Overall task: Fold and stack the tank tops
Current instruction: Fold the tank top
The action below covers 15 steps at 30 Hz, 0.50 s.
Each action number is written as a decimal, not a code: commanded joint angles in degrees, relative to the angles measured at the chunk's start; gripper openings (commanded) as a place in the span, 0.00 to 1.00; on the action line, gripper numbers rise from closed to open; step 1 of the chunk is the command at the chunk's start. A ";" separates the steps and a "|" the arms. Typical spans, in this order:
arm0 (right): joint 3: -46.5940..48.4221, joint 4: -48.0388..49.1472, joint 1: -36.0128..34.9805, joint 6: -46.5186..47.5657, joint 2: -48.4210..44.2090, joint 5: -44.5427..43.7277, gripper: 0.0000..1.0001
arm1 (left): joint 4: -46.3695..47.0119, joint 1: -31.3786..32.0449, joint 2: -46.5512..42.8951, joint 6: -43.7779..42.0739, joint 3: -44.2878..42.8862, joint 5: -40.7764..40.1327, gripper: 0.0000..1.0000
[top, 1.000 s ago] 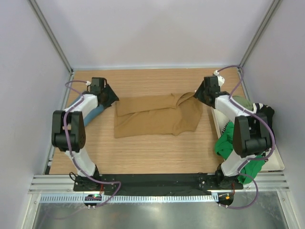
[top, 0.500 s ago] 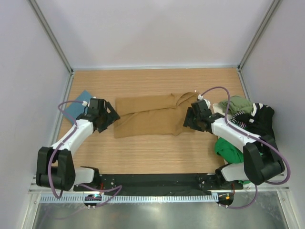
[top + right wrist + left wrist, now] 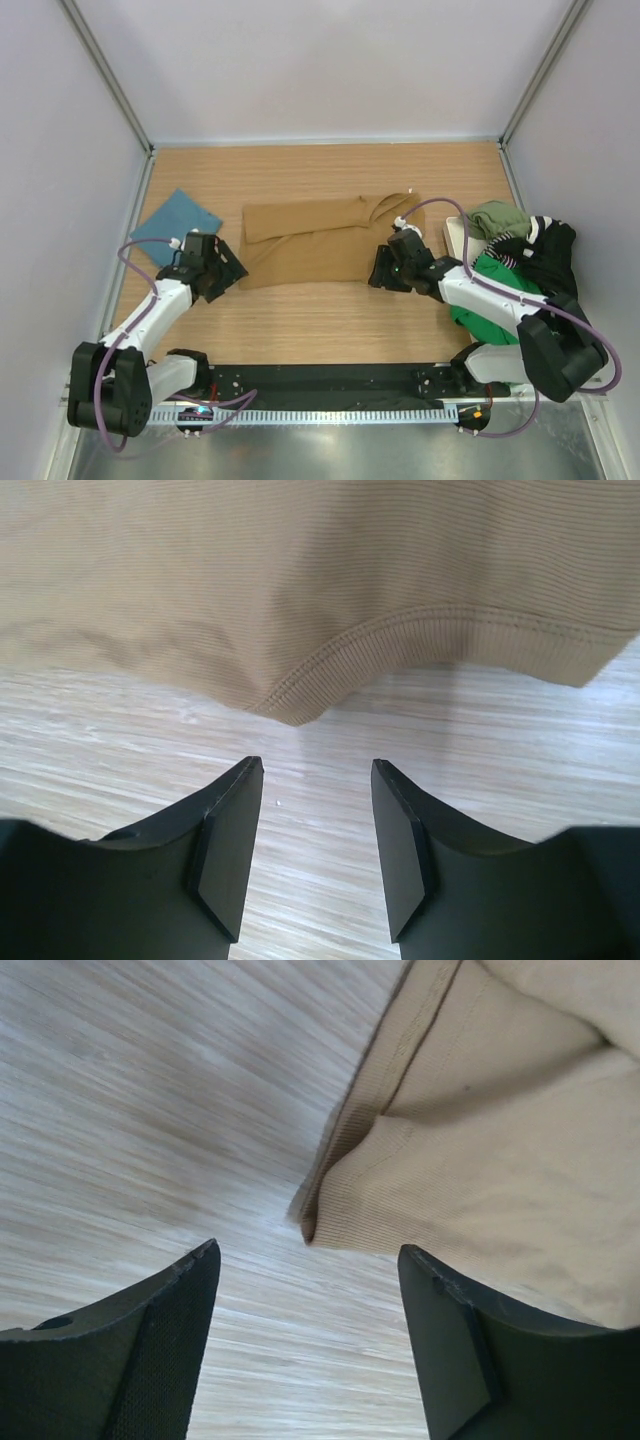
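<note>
A tan tank top (image 3: 320, 245) lies partly folded across the middle of the table. My left gripper (image 3: 232, 270) sits low at its near-left corner, open; in the left wrist view the tan top's (image 3: 480, 1140) corner lies just ahead of the empty left gripper (image 3: 308, 1252). My right gripper (image 3: 378, 272) is at the near-right hem, open. In the right wrist view the tan hem (image 3: 300, 600) curves just beyond the empty right gripper (image 3: 316, 765). A folded teal tank top (image 3: 177, 225) lies at the left. Green (image 3: 490, 295), black (image 3: 552, 250) and olive (image 3: 495, 215) tops are heaped at the right.
The heap rests in a white tray (image 3: 452, 236) at the table's right edge. Grey walls and metal frame posts close in the back and sides. Bare wood (image 3: 320, 320) runs between the tan top and the arm bases.
Both arms have drawn back from the tan top's far corners to its near corners and dropped low. The teal top, earlier hidden under the left arm, now shows.
</note>
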<state>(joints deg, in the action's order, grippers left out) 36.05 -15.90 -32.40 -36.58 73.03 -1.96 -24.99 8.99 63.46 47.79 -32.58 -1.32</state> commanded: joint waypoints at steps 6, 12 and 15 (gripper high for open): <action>1.92 6.84 -2.13 -0.86 5.36 3.36 0.56 | 7.24 -0.03 2.19 2.04 2.69 -0.43 0.63; 2.27 9.48 -2.67 -1.48 7.90 3.36 0.56 | 9.61 0.06 3.95 2.57 3.57 -0.61 0.52; 3.23 10.36 -2.75 -1.65 9.75 3.72 0.54 | 10.14 0.06 4.74 2.48 3.40 -0.79 0.52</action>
<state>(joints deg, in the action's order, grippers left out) 36.80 -9.02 -34.83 -37.58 81.34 1.41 -18.33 8.99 67.55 49.60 -29.30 -1.30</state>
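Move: Just below and beyond the left hand, about 2 cm ahead, 1 cm right and 4 cm down, lies the tan tank top's near left corner; the folded blue tank top's middle is some 12 cm left and 14 cm ahead. The right hand's goal, the near edge beside the armhole, sits about 4 cm left, 2 cm ahead and 4 cm down; the strap end is roughly 7 cm right and 4 cm ahead of this hand. Sinking about 2 cm over the tan tank top's near left corner, the left hand closes its fingers part-way, leaving a clear gap around the corner. The right hand goes some 3 cm left and 2 cm down, from the armhole towards the near edge beside it, its fingers staying half open. ##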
